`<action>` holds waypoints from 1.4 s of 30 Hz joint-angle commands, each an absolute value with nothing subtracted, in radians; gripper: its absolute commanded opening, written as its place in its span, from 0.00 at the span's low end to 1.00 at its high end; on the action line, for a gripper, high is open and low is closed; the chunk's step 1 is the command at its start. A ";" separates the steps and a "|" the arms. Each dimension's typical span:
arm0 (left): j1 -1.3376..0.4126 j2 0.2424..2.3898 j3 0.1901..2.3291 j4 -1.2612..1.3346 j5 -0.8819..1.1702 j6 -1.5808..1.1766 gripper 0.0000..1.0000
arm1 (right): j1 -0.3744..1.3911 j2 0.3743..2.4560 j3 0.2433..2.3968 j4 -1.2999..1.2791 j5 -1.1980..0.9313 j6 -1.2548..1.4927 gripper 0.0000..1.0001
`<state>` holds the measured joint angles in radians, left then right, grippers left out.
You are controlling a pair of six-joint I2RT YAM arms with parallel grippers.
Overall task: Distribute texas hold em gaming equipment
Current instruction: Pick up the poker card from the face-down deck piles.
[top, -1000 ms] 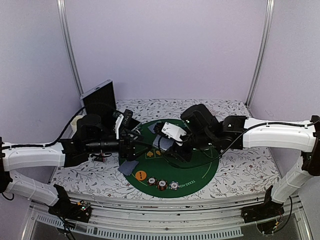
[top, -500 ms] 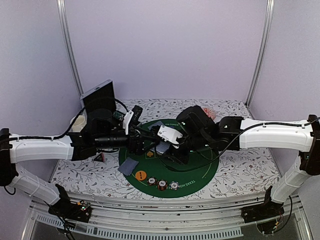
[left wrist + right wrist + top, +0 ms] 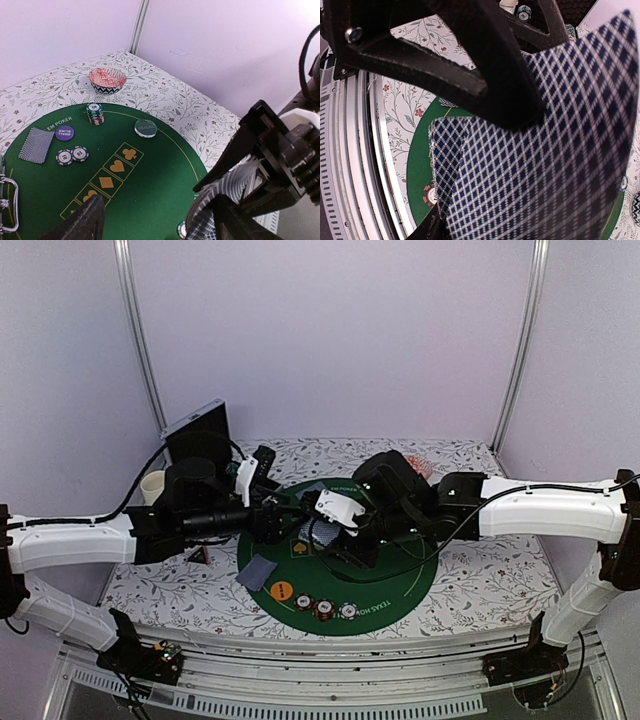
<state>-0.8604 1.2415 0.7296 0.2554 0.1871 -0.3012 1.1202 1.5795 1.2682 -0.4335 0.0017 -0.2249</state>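
Observation:
My right gripper [image 3: 325, 532] is shut on a fanned deck of blue-checked cards [image 3: 535, 165], held above the round green mat [image 3: 400, 585]. The left gripper [image 3: 157, 217] stands open right beside it, and the deck's edge [image 3: 222, 192] lies against its right finger [image 3: 245, 220]. One card [image 3: 258, 572] lies on the mat's near left side and another [image 3: 36, 145] at the far side. An orange disc [image 3: 281, 591] and three chips [image 3: 325, 609] sit along the near rim. A chip stack [image 3: 94, 113], a purple disc [image 3: 65, 133], a dealer disc [image 3: 145, 128] and two chips [image 3: 72, 155] sit at the far side.
A pink patterned dish [image 3: 107, 80] stands on the floral cloth beyond the mat. A white mug [image 3: 153, 485] and an upright black case [image 3: 198, 435] stand at the back left, behind my left arm. Both arms meet over the mat's middle.
My left gripper has moved right, up to the deck in the right gripper, and its jaws have narrowed somewhat. The right gripper has shifted slightly left with the cards.

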 commanded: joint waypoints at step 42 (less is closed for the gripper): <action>-0.718 0.972 0.621 0.366 -0.067 -0.641 0.00 | 1.045 1.500 1.152 -0.374 0.064 -0.155 0.43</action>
<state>-0.7536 0.9497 0.6361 0.3119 0.1028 -0.5270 1.0626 1.5372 1.1633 -0.4107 0.0433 -0.1894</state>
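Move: The top card of the deck in my right hand is already fanned partly out between my open left fingers, its middle about 2 cm back, 3 cm right and 1 cm below my left hand. From my right hand it is about 1 cm ahead, 4 cm left and 2 cm above. Some 20 cm below my left hand, the small-blind cards lie about 22 cm ahead and 2 cm right, the big-blind cards 11 cm left and 2 cm back. I shut my left fingers on the fanned-out top card while drawing back about 4 cm, pulling it off the deck. Then, with the fingers shut, I lift up and left, swinging forward again at the end, to some 7 cm higher and 7 cm left, rolling about 20 degrees. My right hand keeps its grip on the deck and late on eases right, down and slightly forward, away from my left. ##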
